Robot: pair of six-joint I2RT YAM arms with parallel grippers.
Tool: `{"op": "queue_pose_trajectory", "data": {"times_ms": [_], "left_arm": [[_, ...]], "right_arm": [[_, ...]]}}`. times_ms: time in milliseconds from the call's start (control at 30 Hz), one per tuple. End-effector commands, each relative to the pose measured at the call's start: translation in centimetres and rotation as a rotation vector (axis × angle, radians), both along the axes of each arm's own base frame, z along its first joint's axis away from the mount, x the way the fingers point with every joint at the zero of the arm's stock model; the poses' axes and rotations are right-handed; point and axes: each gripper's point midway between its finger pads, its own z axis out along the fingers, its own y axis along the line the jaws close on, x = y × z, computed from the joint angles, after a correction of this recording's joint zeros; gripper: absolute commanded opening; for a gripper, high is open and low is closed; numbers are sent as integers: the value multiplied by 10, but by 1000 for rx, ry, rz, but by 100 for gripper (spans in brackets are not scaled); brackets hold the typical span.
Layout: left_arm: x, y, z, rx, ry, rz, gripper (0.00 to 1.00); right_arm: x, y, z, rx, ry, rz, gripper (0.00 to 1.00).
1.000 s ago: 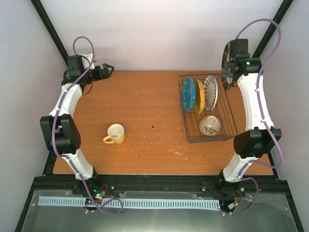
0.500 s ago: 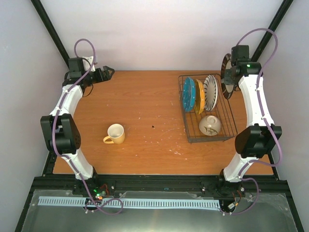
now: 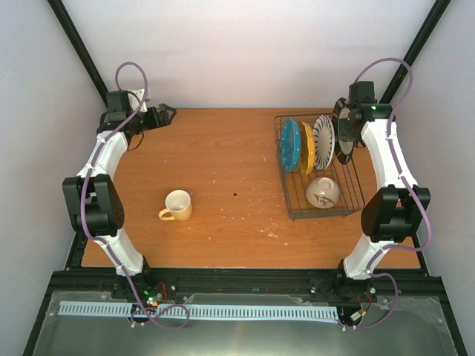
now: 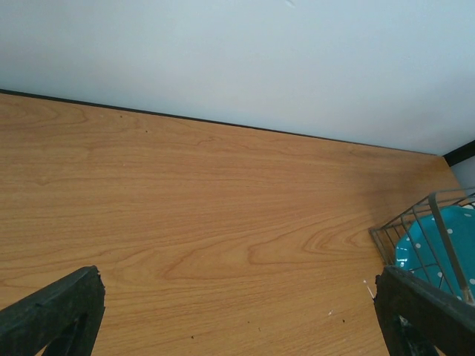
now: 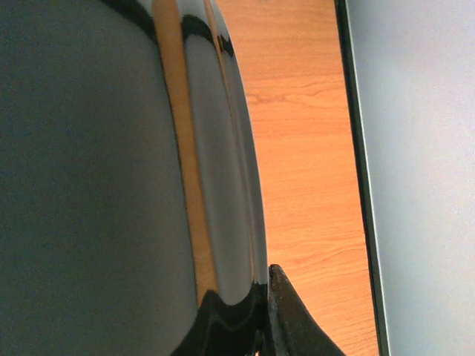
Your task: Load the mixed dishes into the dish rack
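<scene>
The dark wire dish rack (image 3: 320, 215) stands at the right of the table. In it stand a teal white-dotted plate (image 3: 290, 144), an orange-yellow plate (image 3: 307, 148) and a black-and-white striped plate (image 3: 323, 141), with a cream bowl (image 3: 323, 191) at its front. My right gripper (image 3: 347, 122) is shut on a dark glossy plate (image 3: 344, 137), held on edge above the rack's right rear side. That plate (image 5: 111, 178) fills the left half of the right wrist view, with one finger (image 5: 293, 326) against its rim. The yellow mug (image 3: 178, 205) stands on the table at the left. My left gripper (image 3: 166, 113) is open and empty at the far left.
The left wrist view shows bare wood, the rack's corner (image 4: 413, 222) and the teal plate (image 4: 445, 241). The back wall and black frame posts (image 3: 74, 41) bound the table. The right table edge (image 5: 355, 148) runs close beside the held plate.
My right gripper has carried the dark plate down and left, from beyond the rack's rear corner to over its right side. My left gripper has barely moved.
</scene>
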Motion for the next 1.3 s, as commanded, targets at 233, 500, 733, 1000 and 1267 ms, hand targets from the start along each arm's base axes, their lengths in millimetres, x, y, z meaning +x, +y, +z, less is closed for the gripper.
{"op": "queue_pose_trajectory", "data": {"times_ms": [233,500,733,1000,1267], "left_arm": [[-2,4,17,46,-46,1,100],[1,5,16,47,-41,1,100],[2,5,10,42,-25,1,100],[2,4,9,38,-18,-1,100],[3,3,11,34,-22,-4,100]], "right_arm": [[34,1,4,-14,-106,31,3],[44,8,-27,22,-50,55,3],[47,13,-51,52,-7,58,3],[45,13,-59,60,13,39,33],[43,2,-32,18,-41,-5,46]]}}
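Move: The right hand holds the black plate upright by its top rim. The free slot in the dish rack, just right of the black-and-white plate, has its middle about 5 cm ahead of this hand, 1 cm left and 16 cm below. The black-and-white plate stands some 5 cm left of the slot, the yellow plate about 11 cm left of it; the bowl sits 7 cm left of the slot and 17 cm nearer. From the left hand the slot lies some 62 cm right, 3 cm back and 16 cm below. Lower the right gripper about 7 cm while easing it roughly 3 cm forward, sinking the black plate on edge into the rack slot beside the black-and-white plate, fingers tipping slightly more downward. Then stop sinking and open the fingers to nearly half, drifting about 1 cm farther forward and slightly left, to let go of the rim. ##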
